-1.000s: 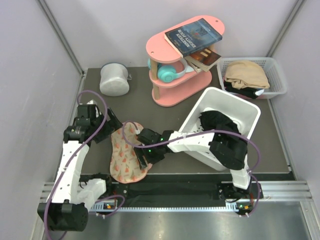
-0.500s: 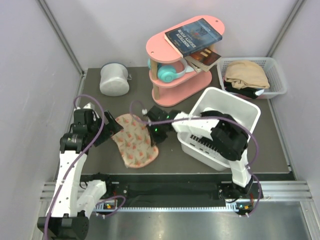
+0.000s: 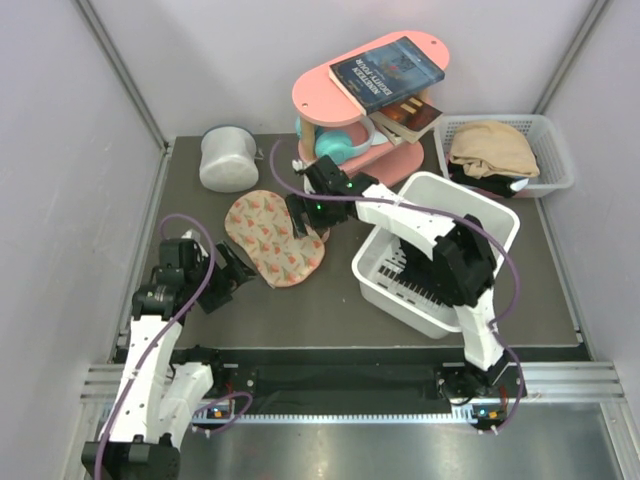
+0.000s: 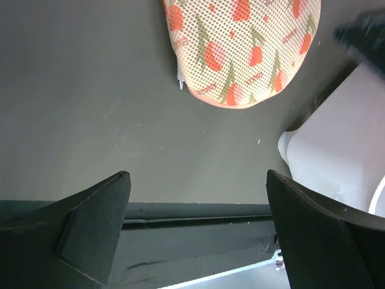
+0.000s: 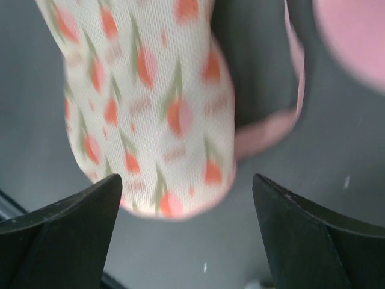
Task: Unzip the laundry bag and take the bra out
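The laundry bag (image 3: 272, 238) lies flat on the dark table, left of centre; it is beige-pink mesh with red and green motifs. My right gripper (image 3: 302, 216) hovers at the bag's back right edge. In the right wrist view the bag (image 5: 144, 102) lies just beyond the right gripper (image 5: 186, 201), which is open with nothing between its fingers. My left gripper (image 3: 236, 270) sits off the bag's front left end, open and empty. From the left wrist, the bag (image 4: 240, 48) lies ahead of the left gripper (image 4: 198, 192), with bare table between. The bra is out of view.
A white slotted bin (image 3: 478, 215) holding dark clothes stands right of the bag. Behind it are a pink shelf (image 3: 365, 100) with books and headphones and a white basket (image 3: 555, 150) of clothes. A white-grey cylindrical container (image 3: 228, 158) stands at the back left.
The bag has travelled from near the front edge toward the back with the right gripper, which shut and then opened off it. The left arm has drawn back toward the front.
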Motion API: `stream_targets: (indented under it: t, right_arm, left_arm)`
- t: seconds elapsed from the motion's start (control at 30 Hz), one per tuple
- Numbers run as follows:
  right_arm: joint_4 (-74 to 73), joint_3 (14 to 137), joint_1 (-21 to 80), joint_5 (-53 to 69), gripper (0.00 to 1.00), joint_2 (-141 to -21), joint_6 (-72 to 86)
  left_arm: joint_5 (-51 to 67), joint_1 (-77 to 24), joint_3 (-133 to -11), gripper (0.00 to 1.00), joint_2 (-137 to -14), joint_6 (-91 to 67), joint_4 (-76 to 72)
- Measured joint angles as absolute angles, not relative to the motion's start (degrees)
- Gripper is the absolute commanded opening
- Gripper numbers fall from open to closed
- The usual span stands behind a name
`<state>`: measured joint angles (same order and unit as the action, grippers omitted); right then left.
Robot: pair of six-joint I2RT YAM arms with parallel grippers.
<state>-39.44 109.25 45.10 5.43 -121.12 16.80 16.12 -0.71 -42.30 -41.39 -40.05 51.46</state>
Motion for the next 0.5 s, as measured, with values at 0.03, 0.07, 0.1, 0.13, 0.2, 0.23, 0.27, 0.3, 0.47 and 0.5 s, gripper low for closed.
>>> stream_targets:
  t: [0.03, 0.07, 0.1, 0.13, 0.2, 0.23, 0.27, 0.3, 0.47, 0.5]
  right_arm:
    - [-38.6, 105.8, 45.4, 5.2, 0.89, -119.4, 17.5]
    - [-38.3, 101.9, 45.9, 5.0, 0.89, -117.2, 18.3]
    - [-38.3, 98.2, 46.5, 4.8, 0.89, -115.0, 19.4]
    - [-37.8, 94.6, 47.2, 4.8, 0.89, -112.7, 20.7]
    - [-36.8, 88.6, 49.8, 4.9, 0.89, -108.8, 23.5]
    - [-36.0, 86.5, 51.4, 5.1, 0.89, -107.5, 25.0]
    - [-35.4, 85.1, 52.9, 5.3, 0.89, -106.6, 26.3]
    - [-34.5, 83.6, 54.8, 5.6, 0.88, -105.9, 28.0]
    - [-30.0, 78.5, 60.1, 7.8, 0.87, -105.4, 35.5]
    - [-29.6, 78.2, 60.1, 7.8, 0.87, -105.5, 36.6]
  left_arm:
    - [16.3, -0.7, -41.7, 0.99, -41.5, -40.4, 50.7]
    - [16.5, -0.7, -41.1, 0.99, -41.6, -40.6, 50.1]
    - [16.6, -0.7, -40.7, 0.99, -41.8, -40.7, 49.6]
    - [16.7, -0.7, -40.4, 0.99, -42.2, -40.9, 48.8]
    - [16.7, -0.7, -39.8, 0.98, -43.1, -41.7, 46.5]
    - [16.7, -0.7, -39.5, 0.98, -43.7, -42.0, 45.3]
    - [16.8, -0.7, -39.2, 0.98, -44.2, -42.2, 44.3]
    - [16.9, -0.7, -38.9, 0.98, -45.0, -42.5, 43.0]
    - [17.1, -0.7, -38.7, 0.98, -48.9, -43.4, 39.0]
    - [17.1, -0.7, -38.7, 0.98, -49.1, -43.4, 38.5]
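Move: The laundry bag lies flat, its middle roughly 4 cm ahead of the right hand, 7 cm to its left and 11 cm below. The zip pull on its near-left edge sits about 5 cm back and 11 cm left of that hand; the white basket is some 30 cm right and 6 cm back. From the left hand, the bag's middle is about 23 cm ahead, 8 cm right and 13 cm below, the zip pull 14 cm ahead and 3 cm right. The laundry bag, already free of both grippers, is left lying as the right hand sweeps quickly back about 18 cm over its near part and past its near end, sinking some 4 cm and tipping its fingers about 15 degrees more steeply down. The left hand advances some 4 cm towards the near end, sinking slightly. Both grippers stay open. ##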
